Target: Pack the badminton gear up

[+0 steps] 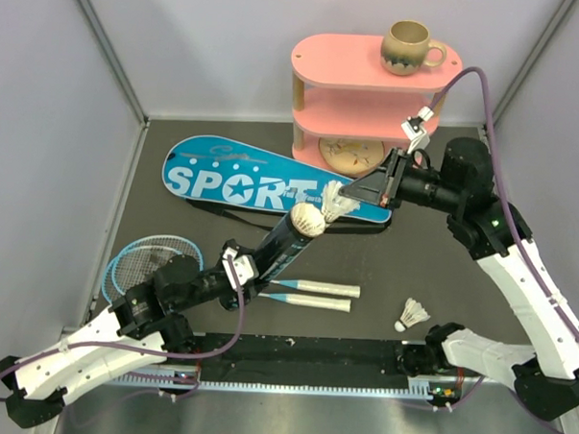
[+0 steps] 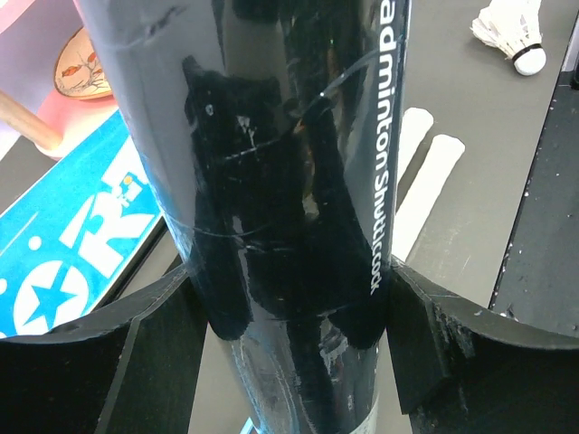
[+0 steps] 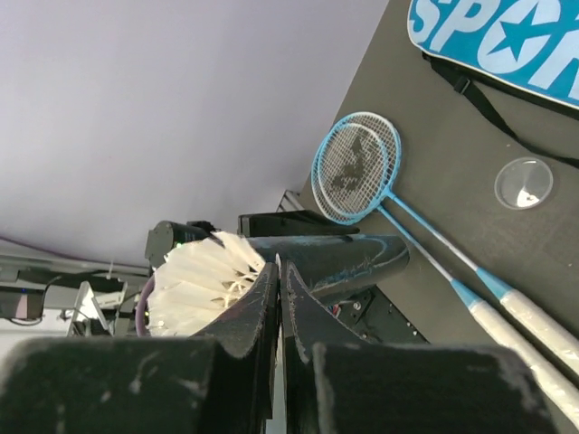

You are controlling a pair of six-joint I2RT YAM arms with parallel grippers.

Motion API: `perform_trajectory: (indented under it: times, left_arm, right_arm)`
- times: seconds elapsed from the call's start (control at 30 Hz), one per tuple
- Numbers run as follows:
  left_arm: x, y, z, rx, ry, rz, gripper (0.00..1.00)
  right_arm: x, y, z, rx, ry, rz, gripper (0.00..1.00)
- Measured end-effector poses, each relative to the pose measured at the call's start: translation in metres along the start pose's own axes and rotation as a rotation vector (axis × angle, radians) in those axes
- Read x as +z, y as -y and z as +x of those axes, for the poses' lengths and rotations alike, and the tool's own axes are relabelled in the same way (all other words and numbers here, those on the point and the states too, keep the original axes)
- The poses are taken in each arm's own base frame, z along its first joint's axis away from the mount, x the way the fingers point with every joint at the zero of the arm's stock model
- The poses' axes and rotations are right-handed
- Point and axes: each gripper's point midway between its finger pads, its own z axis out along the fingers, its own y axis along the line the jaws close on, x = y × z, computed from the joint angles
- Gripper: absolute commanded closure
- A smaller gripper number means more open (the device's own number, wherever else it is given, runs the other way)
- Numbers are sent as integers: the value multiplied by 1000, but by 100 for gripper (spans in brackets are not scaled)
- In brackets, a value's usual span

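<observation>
My left gripper (image 1: 241, 271) is shut on the long black tube (image 1: 274, 245) and holds it slanted up to the right; the tube fills the left wrist view (image 2: 271, 181) between the fingers. A white shuttlecock (image 1: 307, 221) sits at the tube's open mouth. My right gripper (image 1: 346, 197) is shut on the feathers of a second shuttlecock (image 1: 337, 202) right beside that mouth; in the right wrist view this shuttlecock (image 3: 194, 285) lies left of the closed fingertips (image 3: 264, 289). A third shuttlecock (image 1: 415, 314) lies on the table. Two light-blue rackets (image 1: 148, 259) lie at the left. The blue "SPORT" cover (image 1: 243, 181) lies behind.
A pink three-tier shelf (image 1: 367, 81) stands at the back with a beige mug (image 1: 409, 46) on top. A clear round lid (image 3: 523, 183) lies on the table near the cover. A black strip (image 1: 312, 351) runs along the near edge. Grey walls close in both sides.
</observation>
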Motion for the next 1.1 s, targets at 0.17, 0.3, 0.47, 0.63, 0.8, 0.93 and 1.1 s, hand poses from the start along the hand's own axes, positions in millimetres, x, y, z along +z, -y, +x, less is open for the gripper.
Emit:
perform_trajectory:
  times: [0.17,0.3,0.47,0.63,0.8,0.93,1.1]
  left_arm:
    - [0,0,0,0,2,2,96]
    - [0,0,0,0,1,-2,96]
    - [0,-2,0,0,-2,-12,97]
    - [0,-2,0,0,-3,-12,97]
    - [0,-2,1,0,-5,-12,97]
    - [0,-2,1,0,-5,-12,97]
    - [0,-2,2,-1,-12,-13,97]
  right_arm:
    - [3,-1,3,-11,-1,6,100]
    - [-3,-4,-8,-50,43,48,100]
    - [-30,-47,-44,-175,181,29,100]
    - [-42,-66,-45,-215,204,-14,100]
    - [-13,-50,-13,-180,90,-25,100]
    - [19,-18,16,-133,-18,34,100]
    - [29,-6,29,-171,-61,58,53]
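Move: The right hand already pinches a shuttlecock by its feathers. The mouth of the black tube, with white feathers already showing in it, lies about 6 cm to that hand's left, 4 cm back and 5 cm lower. On the table nearly 40 cm below are the racket handles, 6 cm left and 5 cm back, and the last loose shuttlecock, 19 cm right and 10 cm back. From the left hand, which holds the tube, the mouth is some 12 cm right, 3 cm ahead and 14 cm up. The right hand brings its pinched shuttlecock into the tube's mouth in an arc: up about 9 cm, drifting right, then down some 10 cm and left to finish close over the mouth, where the fingers begin to open with the feathers still at their tips. The left hand stays put, keeping its grip on the tube. ##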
